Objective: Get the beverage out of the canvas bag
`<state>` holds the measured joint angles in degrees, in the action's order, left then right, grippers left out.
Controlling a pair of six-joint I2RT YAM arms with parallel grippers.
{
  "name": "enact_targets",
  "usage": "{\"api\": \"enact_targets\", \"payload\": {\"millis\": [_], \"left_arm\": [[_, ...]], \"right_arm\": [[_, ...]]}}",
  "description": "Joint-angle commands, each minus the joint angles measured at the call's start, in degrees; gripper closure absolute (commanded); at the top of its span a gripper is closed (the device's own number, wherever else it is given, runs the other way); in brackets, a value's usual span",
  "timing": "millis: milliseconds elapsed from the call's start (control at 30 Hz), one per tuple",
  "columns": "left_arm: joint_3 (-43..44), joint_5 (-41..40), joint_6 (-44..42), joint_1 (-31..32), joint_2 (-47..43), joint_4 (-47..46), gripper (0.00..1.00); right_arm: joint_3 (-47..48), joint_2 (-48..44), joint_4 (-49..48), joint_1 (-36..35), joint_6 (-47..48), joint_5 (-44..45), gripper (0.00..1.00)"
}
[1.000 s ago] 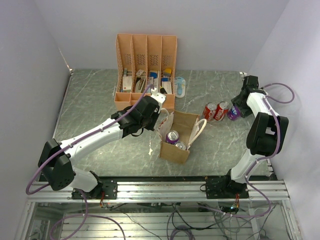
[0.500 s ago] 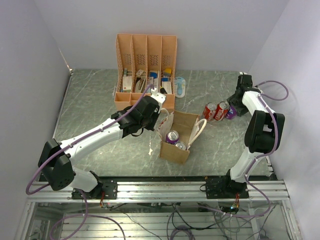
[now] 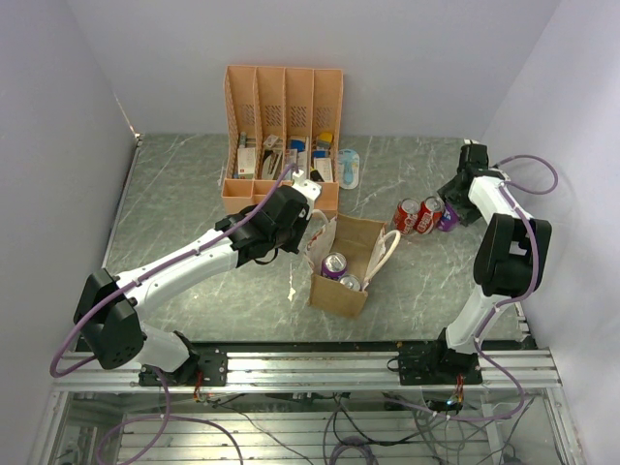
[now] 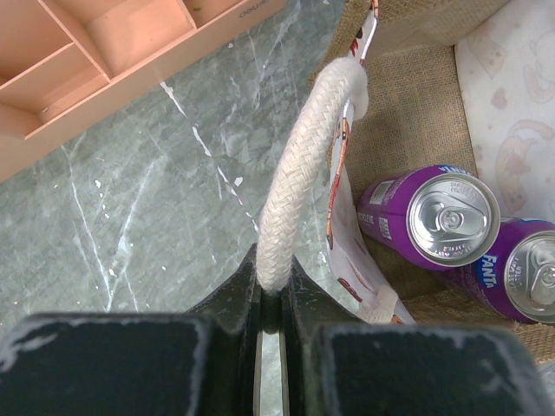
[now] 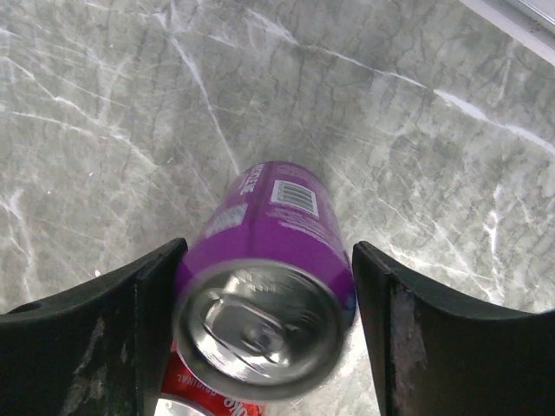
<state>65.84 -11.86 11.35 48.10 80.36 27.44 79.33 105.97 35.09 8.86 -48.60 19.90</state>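
The tan canvas bag (image 3: 341, 291) stands open at the table's middle with two purple beverage cans (image 3: 334, 263) inside. My left gripper (image 4: 273, 290) is shut on the bag's whitish rope handle (image 4: 299, 173) at its left side, and both cans (image 4: 442, 221) show beside it on the bag's floor (image 4: 416, 113). At the right, a third purple can (image 5: 269, 260) stands outside the bag between the fingers of my right gripper (image 5: 267, 264). That gripper is open, with a gap at its right finger. In the top view this can (image 3: 450, 220) sits below the right gripper (image 3: 458, 203).
Two red cans (image 3: 418, 214) stand on the table just left of the freed purple can; one (image 5: 199, 394) shows under it in the right wrist view. A salmon-pink slotted organizer (image 3: 283, 97) with small items stands behind the bag. A blue-white object (image 3: 349, 167) lies to its right.
My right wrist has shifted a little back and left over the purple can, and its jaws have widened slightly. The left arm and the bag have not moved.
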Motion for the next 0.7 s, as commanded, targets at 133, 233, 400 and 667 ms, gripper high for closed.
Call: {"api": "enact_targets", "payload": {"millis": [133,233,400,667], "left_arm": [[1.6,-0.6,-0.7,0.1,-0.8,1.0,0.93],[1.6,-0.5,-0.7,0.1,-1.0,1.1,0.93],[1.6,-0.7,-0.7,0.2,-1.1,1.1,0.93],[1.6,-0.4,-0.8,0.1,-1.2,1.0,0.93]], "right_arm": [[0.7,-3.4,-2.2,-0.8,1.4,-0.7,0.07],[0.6,-5.4,-1.6,-0.8,1.8,-0.7,0.02],[-2.5,-13.5,-2.8,-0.8,4.3,-0.2,0.00],[-13.8,-29.5,-12.1,-0.8,18.3,-14.5,0.00]]}}
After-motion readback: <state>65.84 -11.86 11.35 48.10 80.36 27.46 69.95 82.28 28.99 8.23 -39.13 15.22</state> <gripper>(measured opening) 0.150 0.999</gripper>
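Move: The purple can stands between the right hand's fingers, its middle about 2 cm below the hand point. From this hand, the middle red can is some 7 cm left and 1 cm back, the outer red can 13 cm left and 1 cm back, and the canvas bag about 30 cm left and 15 cm back. From the left hand, the purple can lies roughly 42 cm right, 12 cm ahead and 11 cm lower. The purple can comes free as the right fingers open from their hold on its sides to fully wide, the hand barely shifting. The right hand then speeds straight up off the can by about 11 cm, easing back a little near the end, while the wrist tips the fingers up and turns counter-clockwise, some 20 degrees in all. The left hand stays still, keeping its pinch on the bag's rope handle. ##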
